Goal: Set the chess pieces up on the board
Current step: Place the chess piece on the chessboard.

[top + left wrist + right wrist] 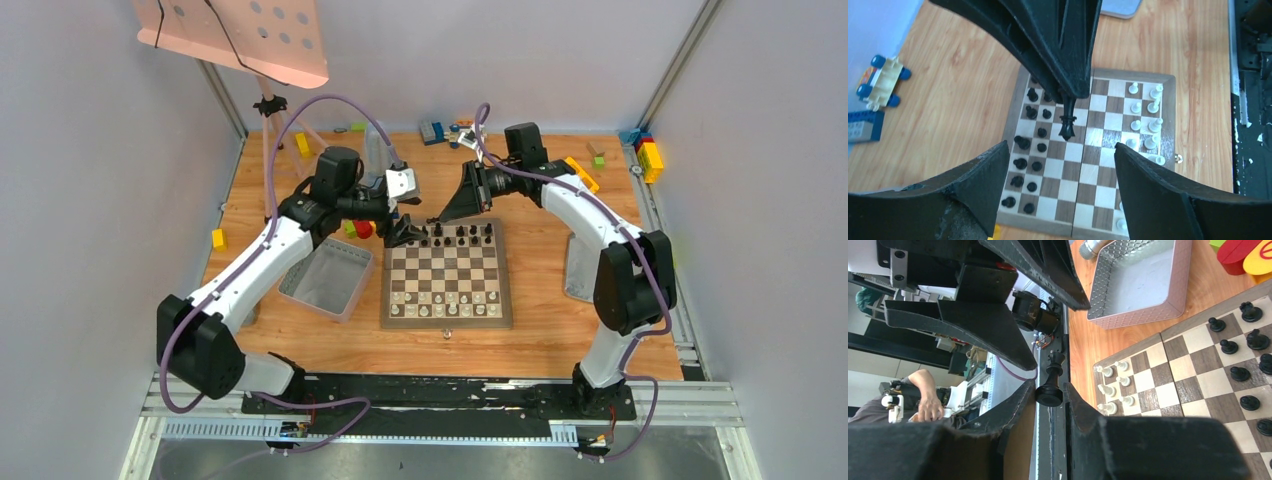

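The board (pixel 446 322) lies mid-table, with black chess pieces (pixel 460 235) along its far rows and white ones (pixel 445 303) along its near rows. My right gripper (pixel 1050 390) is shut on the base of one tall black piece (pixel 1050 385), holding it in the air over the board's far edge, near the middle. In the left wrist view that piece (pixel 1067 122) hangs from the right gripper's tips (pixel 1068 85) above the board (pixel 1088 200). My left gripper (pixel 1060 150) is open just beside it, its fingers (pixel 973 320) wide apart and touching nothing.
A grey metal tray (pixel 325 278) sits left of the board. A red and yellow toy (pixel 362 229) lies by the board's far left corner. Colourful blocks (pixel 432 131) line the back edge and right rim (pixel 650 158). A pink stand (pixel 240 35) rises at back left.
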`<state>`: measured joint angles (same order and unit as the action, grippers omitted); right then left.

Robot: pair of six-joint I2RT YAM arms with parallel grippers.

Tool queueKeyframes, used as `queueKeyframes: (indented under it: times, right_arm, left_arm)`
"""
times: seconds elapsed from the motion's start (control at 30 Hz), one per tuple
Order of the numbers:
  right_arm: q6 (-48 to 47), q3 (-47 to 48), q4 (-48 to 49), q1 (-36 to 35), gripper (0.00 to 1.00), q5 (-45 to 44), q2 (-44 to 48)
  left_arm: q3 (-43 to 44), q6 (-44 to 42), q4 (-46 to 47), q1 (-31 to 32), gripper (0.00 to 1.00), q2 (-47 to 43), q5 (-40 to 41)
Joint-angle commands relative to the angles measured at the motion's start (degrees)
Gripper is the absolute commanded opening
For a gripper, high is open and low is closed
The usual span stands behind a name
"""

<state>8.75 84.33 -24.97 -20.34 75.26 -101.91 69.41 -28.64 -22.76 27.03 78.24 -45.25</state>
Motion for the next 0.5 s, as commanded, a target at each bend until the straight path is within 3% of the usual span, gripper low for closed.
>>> queueKeyframes:
  times: [0.0, 0.47]
  right_arm:
    - [4.0, -0.5, 5.6, 0.1, 0.00, 4.0, 2.3]
    - [6.6, -1.5, 8.6, 0.3, 0.00, 5.2, 1.7]
  left_arm:
    - [-1.5, 2.1, 9.1, 0.1, 0.80, 1.2, -7.5]
    - [-3.1, 4.5, 13.7, 0.3, 0.60, 2.2, -7.6]
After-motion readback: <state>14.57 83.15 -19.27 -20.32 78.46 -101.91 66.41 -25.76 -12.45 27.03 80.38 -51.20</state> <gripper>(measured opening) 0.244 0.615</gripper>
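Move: The black chess piece, held on its side by the right fingertips with its free end towards the left hand, lies about 3 cm to the left hand's right, at nearly the same height. From the left hand, the nearest standing black piece is some 4 cm ahead, 4 cm right and 16 cm below; the board's middle is about 3 cm back, 5 cm right and 18 cm below. From the right hand, the held piece's middle is roughly 1 cm left. The black piece stays pinched in the right fingertips, lifted by about 1 cm, while the left hand closes in on its free end. The left hand slides nearly 2 cm to the right, dipping slightly and coming back up, and narrows its wide-open fingers by about a third of their gap so that they straddle that end, still well apart. ##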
